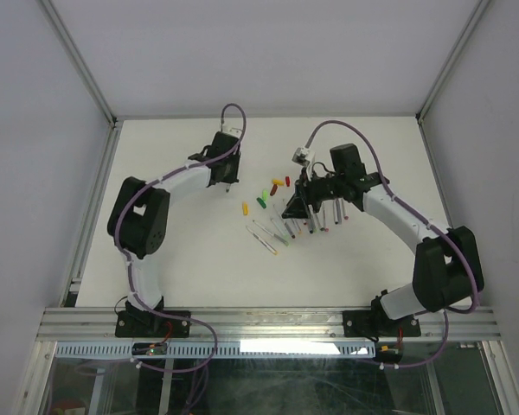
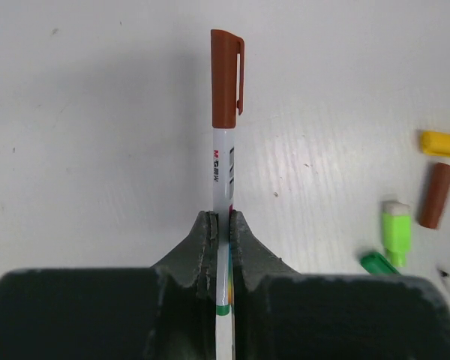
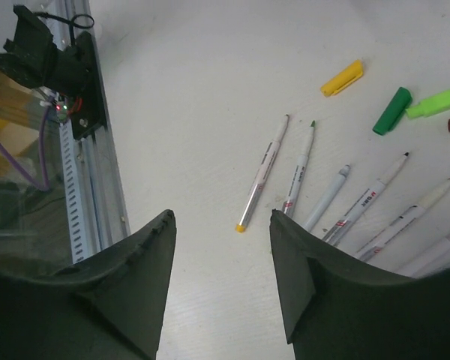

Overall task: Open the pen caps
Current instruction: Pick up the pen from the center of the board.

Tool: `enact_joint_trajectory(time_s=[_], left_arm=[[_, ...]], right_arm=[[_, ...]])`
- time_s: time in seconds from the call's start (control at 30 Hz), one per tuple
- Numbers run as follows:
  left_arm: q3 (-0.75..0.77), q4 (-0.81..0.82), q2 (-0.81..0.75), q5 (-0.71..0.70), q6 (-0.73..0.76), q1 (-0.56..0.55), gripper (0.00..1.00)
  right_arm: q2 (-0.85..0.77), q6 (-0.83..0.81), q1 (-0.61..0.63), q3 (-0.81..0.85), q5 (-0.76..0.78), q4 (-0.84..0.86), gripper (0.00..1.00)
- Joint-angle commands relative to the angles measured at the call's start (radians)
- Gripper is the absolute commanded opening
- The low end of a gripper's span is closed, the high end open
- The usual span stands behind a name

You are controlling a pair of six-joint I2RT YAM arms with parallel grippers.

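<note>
My left gripper [image 2: 223, 219] is shut on the white barrel of a pen [image 2: 222, 169]. The pen points away from the wrist and its brown cap [image 2: 226, 79] is still on. In the top view this gripper [image 1: 229, 183] hangs over the table left of the loose pen caps [image 1: 262, 201]. Yellow [image 2: 442, 142], brown [image 2: 437, 195], light green [image 2: 396, 229] and dark green [image 2: 379, 262] caps lie to its right. My right gripper [image 3: 221, 217] is open and holds nothing, above bare table beside several uncapped pens [image 3: 300, 169].
More pens [image 1: 322, 216] lie in a row under the right arm [image 1: 389, 207]. A yellow cap [image 3: 342, 78] and a green cap [image 3: 392, 111] lie beyond them. The table's near edge with its metal rail [image 3: 97, 180] runs along the left of the right wrist view.
</note>
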Motion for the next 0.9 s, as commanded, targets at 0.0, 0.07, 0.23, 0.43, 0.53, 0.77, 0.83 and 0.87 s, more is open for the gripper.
enact_joint_trajectory(time_s=[0.0, 0.07, 0.23, 0.43, 0.53, 0.77, 0.83, 0.87], left_arm=[[-0.142, 0.202, -0.247, 0.044, -0.080, -0.005, 0.00], [-0.252, 0.286, -0.364, 0.107, -0.127, -0.005, 0.00], [-0.573, 0.625, -0.637, 0.278, -0.278, -0.031, 0.00], [-0.847, 0.912, -0.859, 0.242, -0.438, -0.140, 0.00], [-0.929, 0.999, -0.915, 0.206, -0.483, -0.192, 0.00], [-1.022, 1.155, -0.924, 0.135, -0.545, -0.284, 0.00], [-1.037, 1.210, -0.909, 0.100, -0.551, -0.318, 0.00], [-1.046, 1.232, -0.904, 0.089, -0.556, -0.333, 0.00]], right_arm=[[-0.045, 0.190, -0.022, -0.082, -0.092, 0.263, 0.56], [-0.085, 0.323, -0.045, -0.160, -0.121, 0.444, 0.58], [-0.169, 0.687, -0.093, -0.411, -0.143, 1.067, 0.78], [-0.187, 0.793, -0.098, -0.468, -0.210, 1.297, 0.85], [-0.191, 0.811, -0.099, -0.466, -0.241, 1.326, 0.86], [-0.168, 0.877, -0.094, -0.481, -0.231, 1.375, 0.90], [-0.164, 0.884, -0.090, -0.487, -0.212, 1.378, 0.90], [-0.162, 0.887, -0.087, -0.491, -0.199, 1.378, 0.90]])
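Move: The brown-capped pen is already shut in the left gripper. The right gripper, where it is going, lies about 18 cm back, 20 cm right and 12 cm up from the left; the yellow cap lies 9 cm back and 5 cm right of the left hand, the green cap 7 cm back and 11 cm right. From the right hand the pen is some 18 cm ahead, 21 cm left and 12 cm down; the yellow-ended pen lies level ahead and 11 cm left. Lift the left gripper, shut on the pen, back about 18 cm and up 15 cm, easing right towards the right gripper, and swing its fingers some 60 degrees from pointing forward and down to pointing right. Meanwhile dip the right gripper slightly, raise it about 6 cm, level its fingers to point left and open them wider, without touching the pen. ##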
